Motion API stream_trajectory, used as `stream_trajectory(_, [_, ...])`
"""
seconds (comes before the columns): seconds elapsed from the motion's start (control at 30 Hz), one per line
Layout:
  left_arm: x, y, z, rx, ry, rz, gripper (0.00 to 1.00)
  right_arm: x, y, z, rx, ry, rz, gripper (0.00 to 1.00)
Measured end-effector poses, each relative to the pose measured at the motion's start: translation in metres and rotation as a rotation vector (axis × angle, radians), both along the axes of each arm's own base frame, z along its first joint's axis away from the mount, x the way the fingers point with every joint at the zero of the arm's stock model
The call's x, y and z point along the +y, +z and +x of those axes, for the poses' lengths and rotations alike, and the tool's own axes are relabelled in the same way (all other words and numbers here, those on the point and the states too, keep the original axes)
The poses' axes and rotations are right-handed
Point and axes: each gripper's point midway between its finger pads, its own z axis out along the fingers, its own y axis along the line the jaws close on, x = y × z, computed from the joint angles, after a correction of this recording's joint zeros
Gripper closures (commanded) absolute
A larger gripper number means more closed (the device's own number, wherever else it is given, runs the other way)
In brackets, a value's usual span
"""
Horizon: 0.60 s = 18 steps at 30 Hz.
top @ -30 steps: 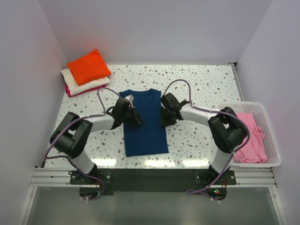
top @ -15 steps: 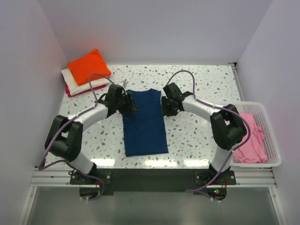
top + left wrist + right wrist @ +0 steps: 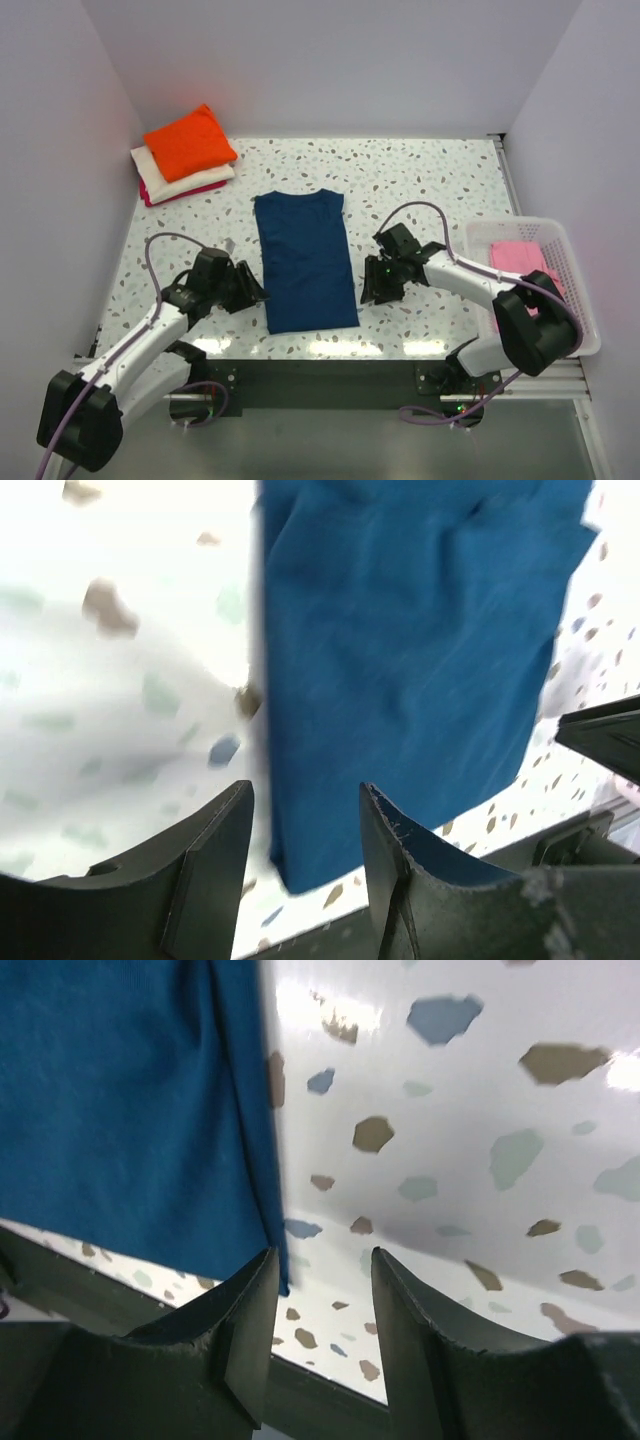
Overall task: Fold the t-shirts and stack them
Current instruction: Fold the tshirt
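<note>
A navy blue t-shirt (image 3: 305, 260), folded into a long narrow strip, lies flat in the middle of the table. My left gripper (image 3: 254, 292) stands open just left of its near-left corner. In the left wrist view that navy corner (image 3: 400, 630) shows between the open gripper (image 3: 305, 820), with nothing gripped. My right gripper (image 3: 369, 288) stands open just right of the near-right corner. There the shirt's edge (image 3: 120, 1100) runs beside the left finger of the gripper (image 3: 325, 1280), and speckled tabletop shows between the jaws. A folded stack with an orange t-shirt (image 3: 188, 140) on top sits at the back left.
A white slotted basket (image 3: 585, 330) holding a pink t-shirt (image 3: 525, 258) stands at the right edge. Cream (image 3: 165, 182) and magenta (image 3: 160, 197) folded tees lie under the orange one. The table's dark front rail (image 3: 330, 1400) runs close below both grippers.
Both arms have drawn back from the shirt's upper sides to its near corners. Both grippers have opened wider. The navy shirt lies still.
</note>
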Motion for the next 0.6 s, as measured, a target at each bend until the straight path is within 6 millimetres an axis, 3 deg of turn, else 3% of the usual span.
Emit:
stream_trajectory(0.27, [0.004,-0.013,-0.045,0.121,0.018,-0.045,0.50,0.009,-0.002,-0.029,0.090,0.008,0.105,0.54])
stream_trajectory(0.47, [0.001,-0.035,-0.073,0.220,-0.018,-0.066,0.51,0.016,-0.011,-0.046,0.161,0.004,0.162,0.54])
stream_trajectory(0.6, [-0.005,-0.035,-0.079,0.237,-0.033,-0.104,0.51,0.024,-0.011,-0.050,0.181,0.011,0.195,0.54])
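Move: The left hand goes for the folded t-shirt's near left corner, about 8 cm back from it, 2 cm to its right and 5 cm below. The right hand goes for the near right corner, some 6 cm back, 5 cm to its left and 3 cm below. From the left hand, the shirt's middle lies about 11 cm ahead and 13 cm right; from the right hand, the table's near edge is roughly 16 cm straight back. Both open grippers draw back alongside the shirt towards its near corners, easing off at the end: the left goes about 8 cm back while sinking some 3 to 4 cm, its forward-leaning fingers turning to point more steeply down until the corner shows between its tips. The right goes about 5 cm back, edges left and slightly down, and tilts some 15 degrees so its fingers point further left under the hand towards the other corner; neither gripper closes, and contact with the cloth can't be made out. ##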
